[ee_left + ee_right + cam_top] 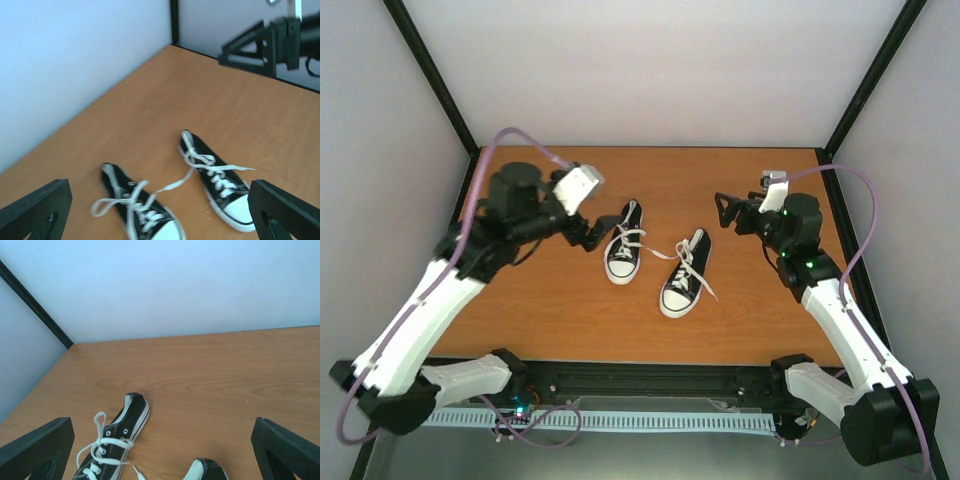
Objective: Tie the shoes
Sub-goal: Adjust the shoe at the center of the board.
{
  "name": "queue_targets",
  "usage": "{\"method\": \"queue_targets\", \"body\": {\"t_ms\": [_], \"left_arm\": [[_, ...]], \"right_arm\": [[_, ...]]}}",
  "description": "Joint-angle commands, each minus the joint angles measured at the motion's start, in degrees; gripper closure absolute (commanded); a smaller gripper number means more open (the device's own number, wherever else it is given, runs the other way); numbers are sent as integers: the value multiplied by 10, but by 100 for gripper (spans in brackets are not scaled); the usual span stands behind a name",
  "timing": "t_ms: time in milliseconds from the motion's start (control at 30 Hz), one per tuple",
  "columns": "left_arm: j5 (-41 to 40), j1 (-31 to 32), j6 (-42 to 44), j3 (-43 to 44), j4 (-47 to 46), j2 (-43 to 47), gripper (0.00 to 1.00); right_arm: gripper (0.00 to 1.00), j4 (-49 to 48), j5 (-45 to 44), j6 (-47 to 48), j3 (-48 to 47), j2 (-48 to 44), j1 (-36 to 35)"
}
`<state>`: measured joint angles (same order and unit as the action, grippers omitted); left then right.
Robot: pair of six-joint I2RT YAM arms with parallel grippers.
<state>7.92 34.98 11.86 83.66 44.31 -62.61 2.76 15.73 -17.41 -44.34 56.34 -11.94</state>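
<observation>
Two black shoes with white toe caps lie side by side mid-table, toes toward the arms: the left shoe and the right shoe, of which only the heel shows in the right wrist view. Their white laces lie loose. A loop rests by the left shoe's heel, and one strand runs across toward the right shoe. My left gripper hangs open just left of the left shoe. My right gripper hangs open right of the right shoe. Neither gripper holds anything.
The wooden table is boxed in by pale walls with black corner posts. Bare wood lies behind the shoes and between them and the arm bases.
</observation>
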Motion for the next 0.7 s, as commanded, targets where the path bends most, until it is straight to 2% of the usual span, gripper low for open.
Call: {"method": "queue_targets", "body": {"t_ms": [0, 33, 133, 200, 267, 367, 467, 600, 667], "left_arm": [[138, -4, -71, -52, -123, -123, 0], [171, -4, -58, -38, -121, -167, 0], [263, -4, 41, -8, -154, -271, 11], [243, -4, 39, -16, -238, -308, 15], [251, -4, 53, -2, -266, -338, 18], [267, 4, 85, 32, -254, -372, 20], [318, 18, 167, 8, -231, -379, 25], [312, 25, 104, -2, -231, -396, 36], [283, 43, 125, -21, -237, -387, 41]], "right_arm": [[0, -16, -5, 20, -43, 35, -2], [0, -14, 1, 29, -44, 42, -3], [4, 17, -9, 56, -42, 61, -3], [7, 65, -25, 48, -43, 78, -2], [10, 118, -26, 26, -59, 97, -2], [16, 185, 6, -13, -81, 118, -3], [19, 219, 15, -36, -79, 117, -3], [21, 247, 11, -16, -80, 133, -2], [21, 226, 16, 4, -67, 132, -3]]}}
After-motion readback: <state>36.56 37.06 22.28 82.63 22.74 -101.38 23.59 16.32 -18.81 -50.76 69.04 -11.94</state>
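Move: Both hands are empty and high over the board. From the left hand, the right-hand shoe lies about 9 cm ahead, 20 cm to the right and some 35 cm below; the left-hand shoe is about 17 cm ahead and only 5 cm to the right, at the same depth. From the right hand, the right-hand shoe lies 7 cm to the left, about level fore and aft, 24 cm below; the left-hand shoe is roughly 8 cm ahead and 22 cm left. Towards the right-hand shoe from above, still touching nothing, the left hand swoops down and right nearly 20 cm each and somewhat forward, then creeps right and slightly back; it turns clockwise about 30 degrees and partly closes its fingers. The right hand edges forward and back, sinks about 10 cm, tips down some 25 degrees and narrows its fingers slightly. ##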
